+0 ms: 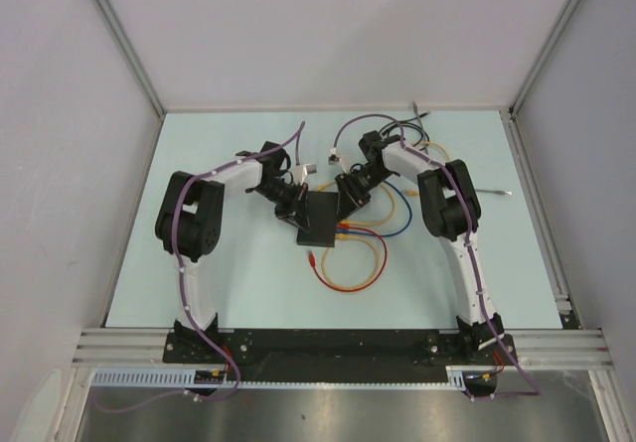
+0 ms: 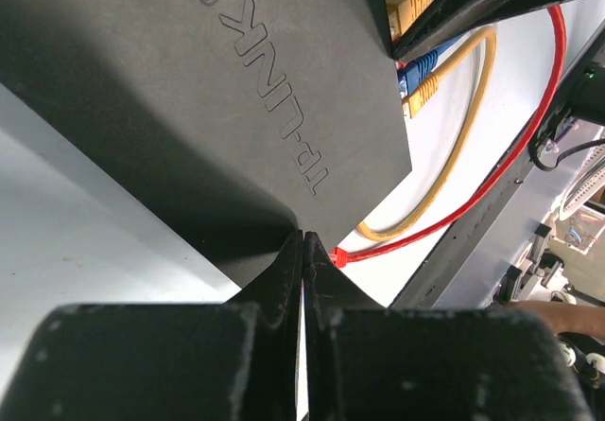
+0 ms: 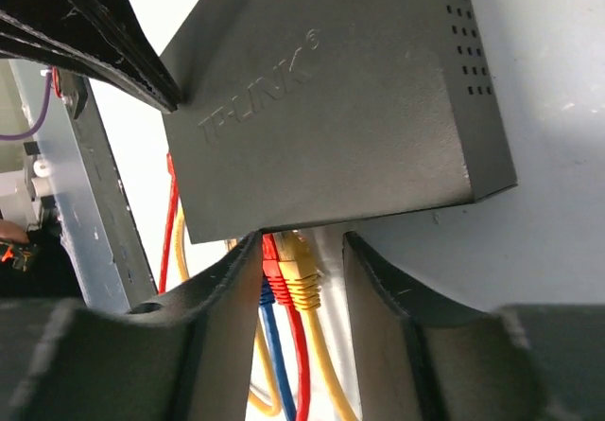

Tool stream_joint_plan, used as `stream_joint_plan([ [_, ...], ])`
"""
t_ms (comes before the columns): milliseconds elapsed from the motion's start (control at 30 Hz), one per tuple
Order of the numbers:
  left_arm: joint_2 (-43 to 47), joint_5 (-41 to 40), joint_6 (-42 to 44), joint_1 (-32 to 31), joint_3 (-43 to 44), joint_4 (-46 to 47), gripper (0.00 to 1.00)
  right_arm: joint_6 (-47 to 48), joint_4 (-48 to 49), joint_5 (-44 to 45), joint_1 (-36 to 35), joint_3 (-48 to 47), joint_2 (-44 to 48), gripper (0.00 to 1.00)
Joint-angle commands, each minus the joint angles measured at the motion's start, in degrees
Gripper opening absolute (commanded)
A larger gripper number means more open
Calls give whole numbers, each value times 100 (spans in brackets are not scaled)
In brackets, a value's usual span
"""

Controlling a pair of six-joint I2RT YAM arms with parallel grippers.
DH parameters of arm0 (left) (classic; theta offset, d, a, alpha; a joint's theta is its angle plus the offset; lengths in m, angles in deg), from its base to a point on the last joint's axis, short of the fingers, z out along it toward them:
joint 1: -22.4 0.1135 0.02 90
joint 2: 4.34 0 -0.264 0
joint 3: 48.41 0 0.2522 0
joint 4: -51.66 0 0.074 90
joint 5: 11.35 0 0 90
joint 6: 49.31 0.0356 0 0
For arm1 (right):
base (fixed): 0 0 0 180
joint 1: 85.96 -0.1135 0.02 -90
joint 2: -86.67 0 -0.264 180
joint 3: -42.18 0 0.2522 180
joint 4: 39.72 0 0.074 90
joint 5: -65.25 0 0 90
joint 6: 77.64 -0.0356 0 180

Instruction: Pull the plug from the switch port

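Observation:
The switch (image 1: 320, 221) is a flat black box lying mid-table, seen close up in both wrist views (image 2: 236, 109) (image 3: 321, 109). Red (image 3: 274, 265), yellow (image 3: 301, 274) and blue (image 3: 266, 293) plugs sit in its port edge. My right gripper (image 3: 301, 246) is open and straddles the red and yellow plugs. Its left finger touches the red plug, and a gap shows beside the yellow one. My left gripper (image 2: 304, 236) is shut with nothing in it, its tips resting on the switch's top near a corner. From above, both grippers (image 1: 296, 207) (image 1: 350, 204) meet at the switch.
Red (image 1: 348, 285), yellow (image 1: 378, 253) and blue (image 1: 397, 225) cables loop on the table to the right of and in front of the switch. A loose red plug end (image 2: 338, 256) lies by the left fingertips. More cables (image 1: 422, 129) lie at the back right. White walls enclose the table.

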Motion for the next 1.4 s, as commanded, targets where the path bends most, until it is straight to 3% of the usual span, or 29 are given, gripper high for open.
stream_joint_plan([
  [0, -236, -567, 237, -99, 3, 70, 0, 113, 128, 504, -159, -8, -366, 37],
  [33, -236, -567, 246, -99, -5, 79, 0, 130, 128, 530, -150, -8, -375, 32],
  [333, -280, -603, 255, -117, 21, 70, 0, 78, 163, 748, -88, 18, -366, 12],
  [900, -289, -638, 264, -161, 39, 70, 0, 1071, -390, 979, 175, 546, 64, 4],
  [1233, -359, -611, 272, -170, 65, 79, 0, 1510, -601, 1294, 263, -306, 319, 0],
  [1367, -394, -603, 281, -187, 109, 70, 0, 2115, -1083, 1603, 228, -507, 180, 0],
])
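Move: The yellow plug still in the switch's port sits right between the open fingers of the right hand, under 1 cm below the hand point. The red plug is about 1 cm nearer the base, the blue one some 3 cm; the switch's middle lies roughly 5 cm left and 1 cm farther out. From the shut left hand, at the switch's near-left corner, the switch's middle is about 5 cm right and 4 cm out, the plug 9 cm right and 3 cm out. The yellow plug gets pinched as the right fingers close on it, and is held at the port for a moment. The right hand then draws it away from the switch, slowly at first, then quickly, about 4 cm to the right and finally some 1.5 cm forward, turning roughly 10 degrees. The left hand's shut fingertips stay braced against the near-left corner. ##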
